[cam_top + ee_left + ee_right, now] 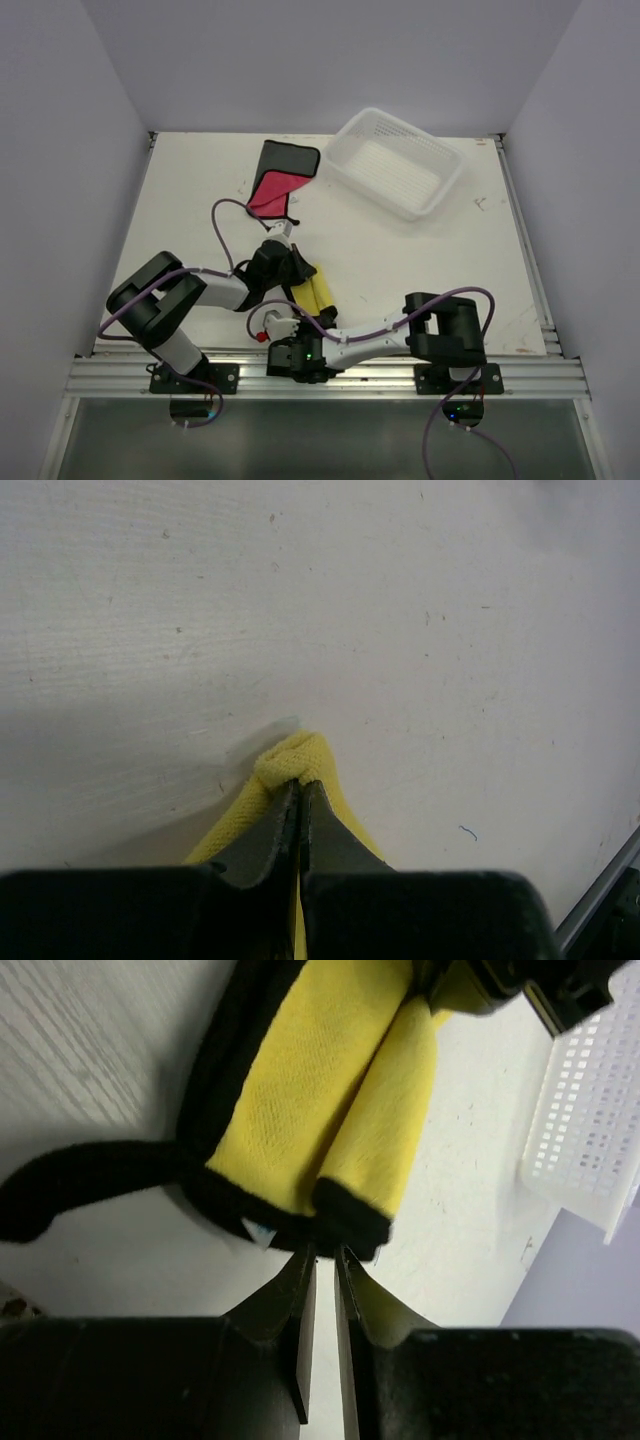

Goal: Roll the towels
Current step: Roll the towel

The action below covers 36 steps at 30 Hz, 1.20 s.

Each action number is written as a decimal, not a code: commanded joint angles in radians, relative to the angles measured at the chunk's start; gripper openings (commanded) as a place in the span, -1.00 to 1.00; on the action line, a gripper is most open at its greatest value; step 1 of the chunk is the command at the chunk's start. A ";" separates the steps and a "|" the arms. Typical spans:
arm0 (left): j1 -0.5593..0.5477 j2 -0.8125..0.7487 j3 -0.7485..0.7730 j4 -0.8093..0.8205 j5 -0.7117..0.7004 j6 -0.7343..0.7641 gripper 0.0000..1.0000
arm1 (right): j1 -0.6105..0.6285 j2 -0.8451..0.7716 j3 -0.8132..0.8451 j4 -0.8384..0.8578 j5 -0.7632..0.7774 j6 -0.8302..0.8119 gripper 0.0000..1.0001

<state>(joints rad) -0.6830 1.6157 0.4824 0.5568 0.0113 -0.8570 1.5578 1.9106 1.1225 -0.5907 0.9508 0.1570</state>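
A yellow towel (316, 292) with a black hem lies partly rolled at the near middle of the table. In the right wrist view the yellow towel (330, 1090) shows as two side-by-side rolls with a black flap trailing left. My left gripper (299, 271) is shut on the towel's far end; in its own view the left gripper (298, 783) pinches a yellow fold (296, 756). My right gripper (325, 1252) stands narrowly open at the near black hem (345, 1222), tips touching it. From above, the right gripper (298, 316) sits just below the towel. A pink towel (279, 181) with a black border lies flat at the far middle.
A white perforated basket (365, 192) sits tilted at the far right, seen also in the right wrist view as the basket (590, 1110). A purple cable (222, 225) loops from the left arm over the table. Aluminium rails (330, 378) run along the near edge.
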 commanded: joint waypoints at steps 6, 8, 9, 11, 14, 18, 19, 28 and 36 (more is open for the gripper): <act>-0.001 0.058 -0.015 -0.067 -0.166 0.022 -1.00 | -0.005 -0.237 -0.085 0.051 -0.095 0.108 -0.42; -0.006 0.058 -0.016 -0.066 -0.169 0.024 -1.00 | -0.011 -0.257 -0.093 0.045 -0.101 0.125 -0.39; -0.007 0.059 -0.018 -0.063 -0.171 0.023 -1.00 | -0.013 -0.268 -0.096 0.045 -0.104 0.133 -0.38; -0.010 0.059 -0.018 -0.061 -0.174 0.024 -1.00 | -0.018 -0.309 -0.118 0.061 -0.122 0.147 -0.38; -0.013 0.056 -0.022 -0.061 -0.177 0.023 -1.00 | -0.037 -0.410 -0.162 0.109 -0.184 0.168 -0.37; -0.018 0.052 -0.027 -0.060 -0.185 0.021 -1.00 | -0.135 -0.576 -0.240 0.204 -0.360 0.205 -0.36; -0.018 0.052 -0.030 -0.060 -0.188 0.019 -1.00 | -0.201 -0.613 -0.277 0.250 -0.412 0.232 -0.36; -0.027 0.041 -0.038 -0.051 -0.200 0.022 -1.00 | -0.501 -0.647 -0.316 0.371 -0.779 0.395 -0.16; -0.036 0.046 -0.036 -0.049 -0.205 0.027 -1.00 | -0.571 -0.499 -0.300 0.420 -0.880 0.447 0.01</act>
<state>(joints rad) -0.7170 1.6306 0.4789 0.6025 -0.1249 -0.8558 0.9924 1.3884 0.7982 -0.2203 0.1364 0.5644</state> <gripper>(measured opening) 0.016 0.497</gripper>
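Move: The near, black-edged end of the yellow towel's folded strip lies just ahead of my right hand, about 4 cm forward, 1 cm to the right and 3 cm below. The towel's black tie is some 6 cm to that hand's left and level with it, 4 cm down. The far end of the strip is some 13 cm ahead of it and 4 cm to the left. From my left hand, which pinches that far end, the near end lies about 10 cm back and 4 cm right. I lift my right hand clear of the towel's near end, about 8 cm up and over to the right, swinging the wrist round by some 70 degrees so the fingers point steeply down and to the left. Then I bring it forward and lower it roughly 5 cm towards the strip's black end, fingers opening to about half. My left hand eases forward a centimetre early on and keeps its pinch on the far end. ##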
